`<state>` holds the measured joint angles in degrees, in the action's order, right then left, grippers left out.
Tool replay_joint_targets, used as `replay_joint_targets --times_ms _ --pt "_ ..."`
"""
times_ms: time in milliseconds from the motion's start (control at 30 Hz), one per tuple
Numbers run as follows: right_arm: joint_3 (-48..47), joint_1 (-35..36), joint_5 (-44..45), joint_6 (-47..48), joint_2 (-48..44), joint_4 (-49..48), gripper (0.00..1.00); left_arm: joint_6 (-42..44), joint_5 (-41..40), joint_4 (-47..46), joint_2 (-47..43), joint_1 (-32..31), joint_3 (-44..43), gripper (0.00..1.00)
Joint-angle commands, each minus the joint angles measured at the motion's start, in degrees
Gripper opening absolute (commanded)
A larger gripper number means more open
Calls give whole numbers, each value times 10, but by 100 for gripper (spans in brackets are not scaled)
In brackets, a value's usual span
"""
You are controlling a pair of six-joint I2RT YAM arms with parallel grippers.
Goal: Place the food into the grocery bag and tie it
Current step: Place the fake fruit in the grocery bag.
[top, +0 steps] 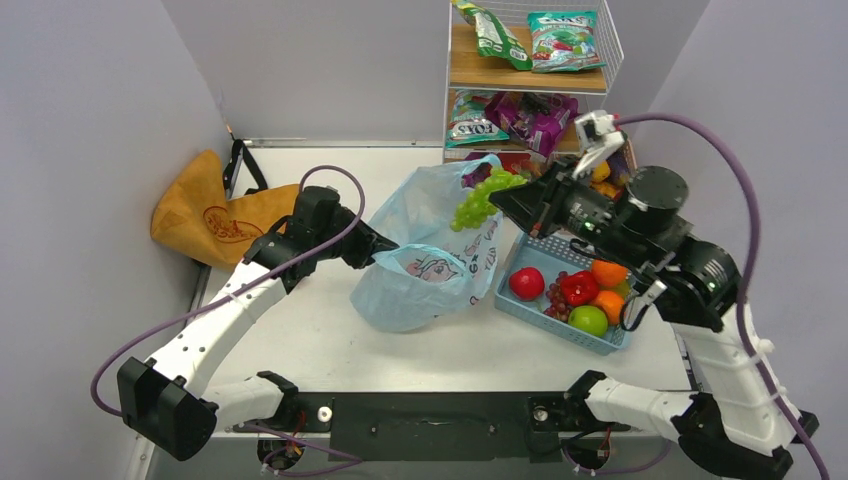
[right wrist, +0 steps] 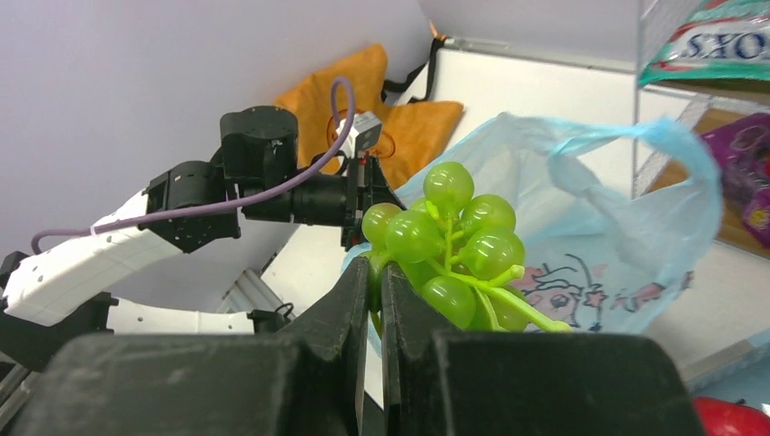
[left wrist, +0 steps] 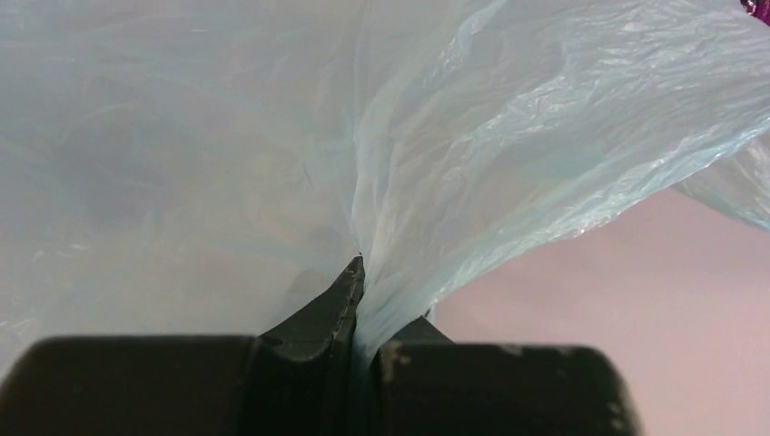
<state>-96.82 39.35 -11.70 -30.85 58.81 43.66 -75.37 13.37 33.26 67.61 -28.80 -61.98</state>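
The light blue grocery bag [top: 430, 265] stands on the table, its mouth held up. My left gripper [top: 385, 247] is shut on the bag's left edge; in the left wrist view the thin plastic [left wrist: 508, 136] runs pinched between the closed jaws [left wrist: 363, 277]. My right gripper [top: 503, 200] is shut on a bunch of green grapes [top: 483, 198], which hangs over the bag's open top. In the right wrist view the grapes [right wrist: 459, 238] sit at the fingertips of that gripper [right wrist: 380, 270], with the bag [right wrist: 590, 213] behind them. More food lies in a blue basket [top: 548, 327].
The basket holds a red apple [top: 527, 283], a red pepper [top: 578, 287], oranges [top: 608, 272] and a green apple [top: 588, 320]. A tan-orange tote [top: 205, 212] lies at the back left. A wire shelf [top: 530, 85] with snack packets stands behind the bag.
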Motion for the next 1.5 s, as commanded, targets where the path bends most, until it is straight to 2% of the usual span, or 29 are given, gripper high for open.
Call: replay_joint_targets --times_ms 0,267,767,800,833,867,900,933,1067,1333,1467 --pt "-19 33 2 -10 65 -29 0 -18 25 -44 -16 3 -2 0" --pt "-14 68 91 -1 104 -19 0 -24 33 -53 -31 9 20 0" --pt "-13 74 101 4 140 -4 2 -25 48 -65 -35 16 42 0" --pt "-13 74 98 5 141 -3 9 -25 48 -65 -35 17 42 0" --pt "-12 75 97 5 142 -2 32 -25 47 -65 -36 17 41 0" --pt "-12 76 94 7 142 -1 45 -25 46 -66 -38 18 42 0" --pt "-11 77 93 8 142 0 70 -25 46 -66 -39 18 42 0" --pt "-10 78 93 10 142 2 82 -25 45 -66 -40 19 42 0" --pt "-10 79 92 14 141 8 88 -26 45 -65 -42 22 45 0" --pt "-13 79 95 21 130 15 88 -24 37 -58 -45 23 49 0" --pt "-12 78 132 33 119 36 88 -19 34 -53 -46 23 53 0"
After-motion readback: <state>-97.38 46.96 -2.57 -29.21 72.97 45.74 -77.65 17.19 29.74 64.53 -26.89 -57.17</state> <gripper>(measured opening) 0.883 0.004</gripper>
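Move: From the right hand, which holds the green grapes by the stem, the middle of the open grocery bag lies about 9 cm ahead, 7 cm to the left and some 33 cm below. The blue basket sits about 6 cm ahead, 19 cm to the right and 45 cm below, with the red tomato in it roughly 8 cm ahead and 12 cm right. From the left hand, the bag's middle is about 2 cm ahead, 7 cm right and 11 cm below. Swing the right gripper down, left and forward, about 8 cm down and 6 cm left, tipping it down some 10 degrees, so the grapes come over the mouth of the grocery bag. Ease it the last bit lower, then open the fingers wide and hold there. Keep the left fingers shut on the bag's rim, nearly still, to hold the bag up and open. ##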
